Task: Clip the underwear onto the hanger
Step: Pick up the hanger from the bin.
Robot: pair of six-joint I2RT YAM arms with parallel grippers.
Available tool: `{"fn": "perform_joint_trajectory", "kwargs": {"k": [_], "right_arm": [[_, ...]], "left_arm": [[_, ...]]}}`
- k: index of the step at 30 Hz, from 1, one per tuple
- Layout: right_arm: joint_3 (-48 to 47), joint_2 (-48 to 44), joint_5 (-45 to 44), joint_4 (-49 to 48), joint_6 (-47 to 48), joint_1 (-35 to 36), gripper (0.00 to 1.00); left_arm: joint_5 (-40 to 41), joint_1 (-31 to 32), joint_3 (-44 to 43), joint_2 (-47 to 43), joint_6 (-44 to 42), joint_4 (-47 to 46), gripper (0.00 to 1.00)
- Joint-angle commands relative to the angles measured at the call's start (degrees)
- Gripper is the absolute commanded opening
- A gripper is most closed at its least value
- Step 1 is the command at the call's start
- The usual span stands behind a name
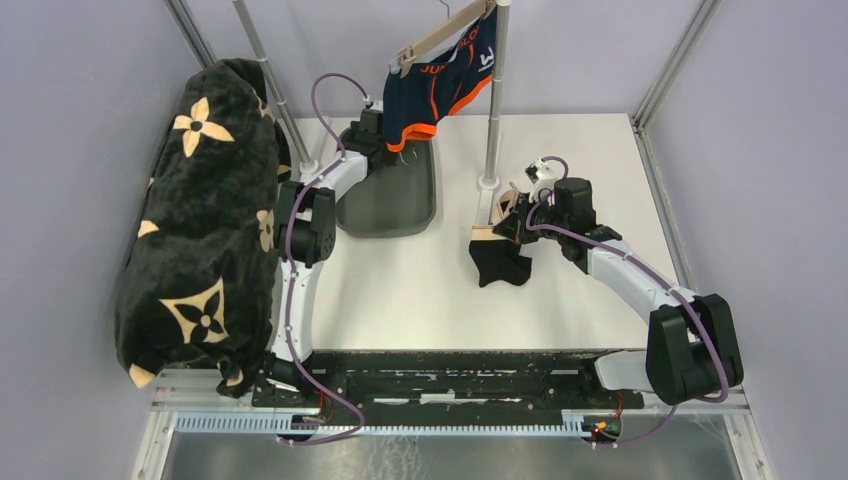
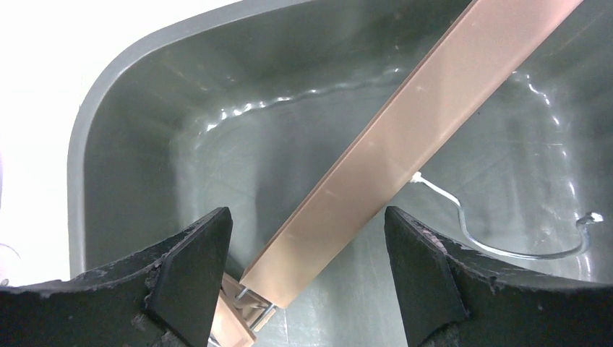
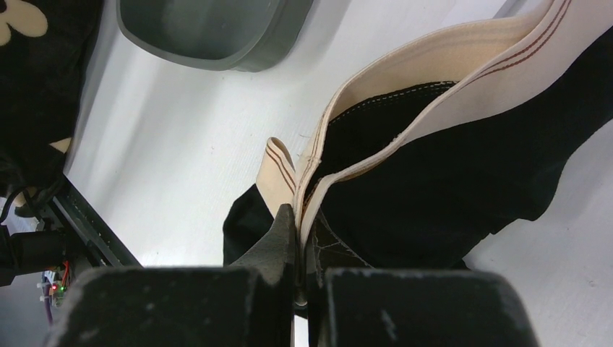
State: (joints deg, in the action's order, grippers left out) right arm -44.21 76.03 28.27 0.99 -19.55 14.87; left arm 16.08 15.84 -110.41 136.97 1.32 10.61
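The black underwear (image 1: 503, 264) with a cream waistband (image 3: 405, 65) hangs over the table at centre right. My right gripper (image 3: 300, 217) is shut on that waistband (image 1: 490, 232), and the fabric droops onto the table. In the left wrist view a wooden hanger (image 2: 405, 123) lies slanted in the grey tray (image 2: 108, 144), its wire hook (image 2: 506, 249) to the right and a clip (image 2: 242, 314) at its near end. My left gripper (image 2: 307, 224) is open, one finger on each side of the hanger bar without touching it. From above, the left gripper (image 1: 388, 160) is partly hidden.
A navy underwear with orange trim (image 1: 440, 80) hangs from another wooden hanger (image 1: 430, 40) on the rack at the back. A metal pole (image 1: 493, 100) stands just behind the right gripper (image 1: 510, 228). A black blanket with beige flowers (image 1: 200, 220) is draped at the left.
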Motion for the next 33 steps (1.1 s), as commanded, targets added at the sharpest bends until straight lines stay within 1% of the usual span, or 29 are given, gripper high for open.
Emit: {"fn": "perform_joint_trajectory", "kwargs": {"k": [1,6,10,13,16,19,20,21,23,24,29,33], "right_arm": [[-0.3,0.2,1.1,-3.2,-0.4,-0.2,0.00],[-0.4,0.3,1.2,-3.3,-0.4,-0.3,0.00],[-0.4,0.6,1.3,-3.4,-0.5,-0.2,0.00],[-0.5,0.9,1.4,-3.5,-0.6,-0.2,0.00],[-0.5,0.7,1.5,-3.5,-0.7,-0.3,0.01],[-0.5,0.6,1.5,-3.5,-0.7,-0.3,0.01],[-0.5,0.6,1.5,-3.5,-0.7,-0.3,0.01],[-0.6,0.7,1.5,-3.5,-0.7,-0.3,0.01],[-0.6,0.8,1.6,-3.6,-0.8,-0.2,0.01],[-0.6,0.7,1.6,-3.6,-0.8,-0.2,0.01],[-0.5,0.7,1.8,-3.8,-1.0,-0.2,0.00],[-0.5,0.7,2.2,-4.1,-1.3,-0.2,0.01]], "left_arm": [[0.3,-0.2,-2.8,2.1,-4.0,-2.7,0.82],[1.3,-0.1,-3.1,3.0,-4.3,-3.3,0.77],[3.3,0.2,-2.0,2.2,-4.5,-4.9,0.64],[4.8,0.7,-0.1,1.0,-5.2,-7.3,0.58],[5.6,0.9,0.1,1.0,-5.4,-7.5,0.52],[5.7,0.9,0.5,0.8,-5.5,-7.5,0.43],[5.7,0.9,0.7,0.6,-5.4,-7.5,0.39],[5.8,1.0,0.8,0.3,-5.4,-7.5,0.32],[5.9,1.1,1.3,-0.3,-5.4,-7.6,0.12],[6.0,1.2,1.7,-0.7,-5.4,-7.8,0.09],[6.3,1.5,4.4,-4.4,-5.1,-8.2,0.08],[6.2,2.2,7.8,-9.4,-4.4,-8.7,0.03]]}}
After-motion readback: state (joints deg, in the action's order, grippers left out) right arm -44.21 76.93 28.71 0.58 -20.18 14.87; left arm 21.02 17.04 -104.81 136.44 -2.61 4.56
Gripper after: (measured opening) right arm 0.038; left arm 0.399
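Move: The left hand is open just over the near end of the hanger in the bin; the hanger's middle lies about 5 cm ahead, 4 cm to the right and 2 cm below, its bar slanting away to the right. Its metal hook is some 8 cm to the hand's right, level with it. The bin's middle is roughly 7 cm back and 4 cm right. From the right hand the hanger is about 25 cm ahead, 30 cm left and 11 cm lower. The left fingers close on both sides of the hanger's wooden bar, between its near end and the hook, and pinch it, their effort rising clearly once the bar stops them. Before that the hand sinks about 2 cm over the bar; with the grip made, it starts to draw back, a bit over 1 cm. The right hand stays put and keeps hold of the black underwear's waistband. ##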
